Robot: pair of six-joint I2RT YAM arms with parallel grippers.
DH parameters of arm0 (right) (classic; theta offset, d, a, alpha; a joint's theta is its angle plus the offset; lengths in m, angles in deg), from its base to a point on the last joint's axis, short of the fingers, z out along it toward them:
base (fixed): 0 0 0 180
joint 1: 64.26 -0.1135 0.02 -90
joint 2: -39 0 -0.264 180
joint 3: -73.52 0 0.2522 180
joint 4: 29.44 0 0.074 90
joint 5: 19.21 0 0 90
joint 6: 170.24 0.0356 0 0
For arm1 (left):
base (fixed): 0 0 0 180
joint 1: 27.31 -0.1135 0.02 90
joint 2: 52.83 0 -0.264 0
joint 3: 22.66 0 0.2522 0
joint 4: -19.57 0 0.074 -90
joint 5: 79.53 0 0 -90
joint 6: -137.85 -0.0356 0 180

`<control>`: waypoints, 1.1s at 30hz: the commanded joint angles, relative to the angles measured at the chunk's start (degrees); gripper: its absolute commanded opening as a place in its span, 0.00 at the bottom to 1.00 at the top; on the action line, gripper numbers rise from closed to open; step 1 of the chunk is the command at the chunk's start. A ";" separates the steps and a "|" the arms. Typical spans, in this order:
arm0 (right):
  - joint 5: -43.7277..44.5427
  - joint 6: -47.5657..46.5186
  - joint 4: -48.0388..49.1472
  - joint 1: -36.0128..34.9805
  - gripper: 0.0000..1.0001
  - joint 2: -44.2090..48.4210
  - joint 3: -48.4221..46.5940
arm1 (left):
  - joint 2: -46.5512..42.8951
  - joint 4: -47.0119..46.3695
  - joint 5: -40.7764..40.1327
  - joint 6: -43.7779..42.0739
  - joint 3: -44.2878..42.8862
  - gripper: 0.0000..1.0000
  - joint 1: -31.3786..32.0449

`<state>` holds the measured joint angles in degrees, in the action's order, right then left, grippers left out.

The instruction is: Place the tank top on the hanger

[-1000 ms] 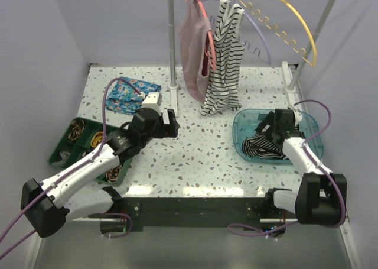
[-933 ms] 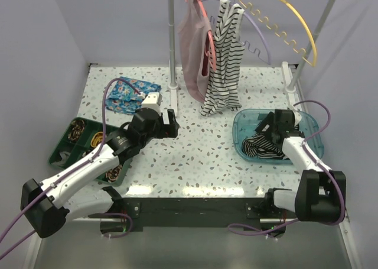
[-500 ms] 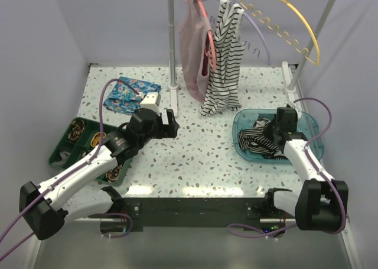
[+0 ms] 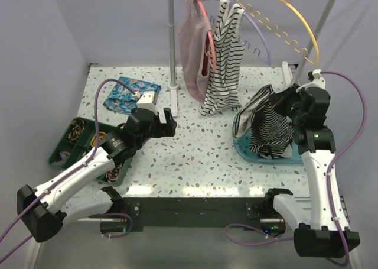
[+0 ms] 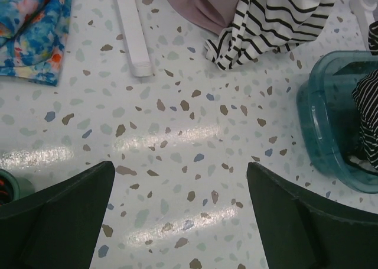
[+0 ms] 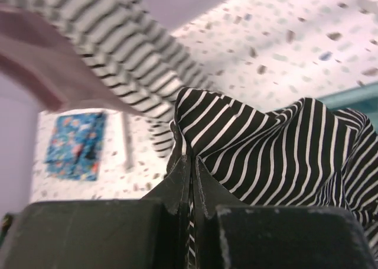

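The tank top (image 4: 270, 128), black with thin white stripes, hangs lifted above the teal bin (image 4: 245, 146), its lower part still inside. My right gripper (image 4: 288, 100) is shut on its upper edge; in the right wrist view the fabric (image 6: 277, 156) is pinched between the closed fingers (image 6: 192, 168). The yellow hanger (image 4: 289, 22) hangs on the rack at the back right, above and behind the right gripper. My left gripper (image 4: 168, 120) hovers open over bare table mid-left; in the left wrist view nothing lies between its fingers (image 5: 59, 216).
On the rack hang a pink top (image 4: 192, 38) on a pink hanger and a white bold-striped garment (image 4: 224, 56) on a lavender hanger (image 4: 260, 38). A blue floral cloth (image 4: 127, 94) lies at back left. A green tray (image 4: 68, 148) sits at left. Rack posts (image 4: 171, 38) stand behind.
My right gripper closed on the tank top in the bin and rose up and back, pulling the top out of the bin. The left arm barely shifted.
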<state>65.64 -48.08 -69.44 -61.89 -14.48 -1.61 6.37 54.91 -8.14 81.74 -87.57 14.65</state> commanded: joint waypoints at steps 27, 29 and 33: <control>-3.92 2.38 6.64 -49.43 0.00 -14.63 -27.50 | -2.95 7.94 -21.02 -0.84 -19.51 1.00 -3.72; 0.48 1.33 7.86 -54.12 0.00 -18.14 -24.95 | -3.82 9.17 -21.81 -0.32 -19.42 1.00 -4.59; 3.30 0.18 7.35 -64.66 0.00 -26.40 -22.40 | -4.62 11.02 -22.43 0.48 -19.33 1.00 -6.62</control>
<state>61.86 -44.58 -62.77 -119.18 -36.20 -25.41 3.29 63.85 -27.73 81.32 -104.80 9.91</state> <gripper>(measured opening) 0.010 0.997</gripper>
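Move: The right hand, already pinching the striped tank top, has the open left gripper some 37 cm to its left, 5 cm back and 9 cm lower; the blue bin lies 25 cm below, 7 cm right and 2 cm back, the hanging striped top about 15 cm ahead and 15 cm left. From the left hand the tank top is 34 cm right and level ahead, the floral cloth some 20 cm ahead and 16 cm left. Right hand carries the tank top up, some 35 cm left, then down towards the rising, open left hand. ##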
